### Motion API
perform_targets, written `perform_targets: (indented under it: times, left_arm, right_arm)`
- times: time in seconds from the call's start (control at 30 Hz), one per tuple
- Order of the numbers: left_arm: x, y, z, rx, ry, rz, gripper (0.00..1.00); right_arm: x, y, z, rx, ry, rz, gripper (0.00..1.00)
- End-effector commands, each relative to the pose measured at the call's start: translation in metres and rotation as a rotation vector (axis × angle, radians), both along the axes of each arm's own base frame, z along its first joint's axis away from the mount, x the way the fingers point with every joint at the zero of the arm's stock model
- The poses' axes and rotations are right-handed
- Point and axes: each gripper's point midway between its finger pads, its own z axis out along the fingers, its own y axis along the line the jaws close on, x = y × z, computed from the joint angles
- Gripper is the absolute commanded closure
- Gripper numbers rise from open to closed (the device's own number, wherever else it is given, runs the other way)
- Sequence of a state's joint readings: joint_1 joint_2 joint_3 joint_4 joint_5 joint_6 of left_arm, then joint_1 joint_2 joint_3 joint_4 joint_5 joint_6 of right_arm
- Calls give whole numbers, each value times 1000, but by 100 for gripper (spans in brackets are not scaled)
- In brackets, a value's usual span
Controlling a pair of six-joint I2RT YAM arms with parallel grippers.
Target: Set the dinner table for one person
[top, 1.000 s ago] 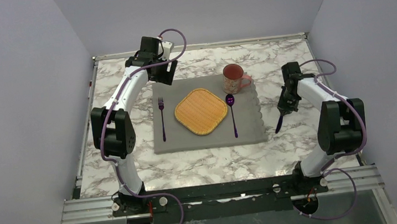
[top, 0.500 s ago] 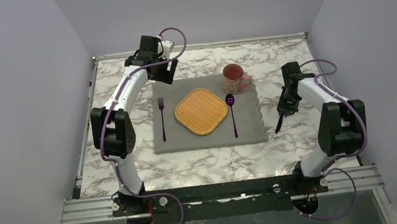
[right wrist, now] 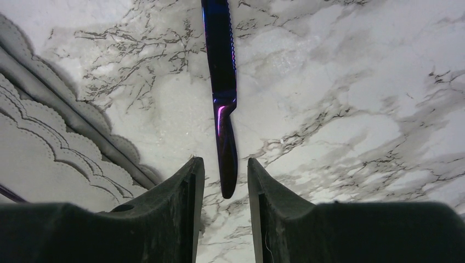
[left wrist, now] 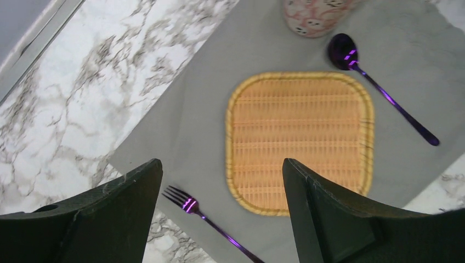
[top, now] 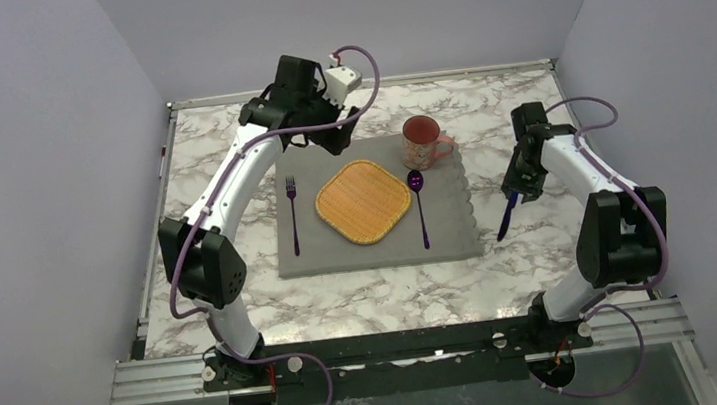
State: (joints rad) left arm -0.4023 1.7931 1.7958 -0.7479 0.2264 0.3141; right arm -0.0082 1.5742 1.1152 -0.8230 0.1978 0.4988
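Observation:
On the marble dinner table (top: 245,305) lies a grey placemat (top: 310,253) with a woven orange plate (top: 362,201), a purple fork (top: 292,214) left of it, a purple spoon (top: 420,206) right of it and a pink mug (top: 423,140) behind. A dark purple knife (top: 504,220) lies on the marble just right of the placemat. My right gripper (right wrist: 226,167) stands open over the end of the knife (right wrist: 222,82) handle, with a gap on each side. My left gripper (left wrist: 222,170) hangs open and empty above the fork (left wrist: 186,204) and plate (left wrist: 300,139).
Metal edging (top: 362,84) frames the table, and lilac walls close in on three sides. The placemat's scalloped edge (right wrist: 66,131) runs close to the left of the knife. Bare marble stretches in front of the placemat and along both sides.
My right gripper has opened above the knife. The left arm has swung up and to the right, from the placemat's back left corner toward its back middle.

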Motion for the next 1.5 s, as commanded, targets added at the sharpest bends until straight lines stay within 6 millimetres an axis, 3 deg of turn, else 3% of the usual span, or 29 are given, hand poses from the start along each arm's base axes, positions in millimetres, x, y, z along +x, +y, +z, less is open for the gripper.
perform_targets:
  times: [0.0,0.13,0.33,0.57,0.77,1.07,1.27,1.47]
  left_arm:
    - [-43,-35,31,-37,-27,-171,16]
    - [-54,-50,36,-88,6,-208,13]
    - [-92,-107,33,-164,101,-361,12]
    - [-97,-152,24,-214,161,-429,11]
    - [-101,-183,2,-238,250,-457,13]
    - [-131,-239,-18,-157,210,-541,14]
    - [-140,-250,-43,-58,189,-498,14]
    - [-129,-247,-75,47,169,-377,14]
  right_arm:
    - [0,-5,18,-31,-26,-33,60]
    - [-4,-10,19,-57,-11,-52,60]
    - [-10,-12,15,-55,-18,-98,57]
    - [-8,-22,7,103,-66,-143,55]
    - [1,-37,7,146,-84,-102,55]
    - [24,-33,-2,238,-92,-37,56]
    - [37,-37,-1,230,-93,2,56]
    - [46,-41,1,215,-107,22,56]
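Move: From the left hand, high over the table, the knife lies about 39 cm to the right, 13 cm back and 19 cm below. On the way to it, the plate is some 9 cm back and 6 cm right, the spoon 12 cm back and 19 cm right; the mug stands 2 cm ahead and 22 cm right. The right hand hovers some 3 cm above the knife, whose middle is level with it and 2 cm left; the spoon lies 23 cm left of that hand, level with it. Rightward and back, the left hand sweeps some 25 cm across and 15 cm in, over the plate and spoon towards the knife, rising slightly before sinking below its starting height. Its wrist turns about 30 degrees clockwise and tips downward, fingers wide open. Already free of the knife, the right hand shifts about 4 cm right, then forward, its left side rolling up, fingers staying half open. ##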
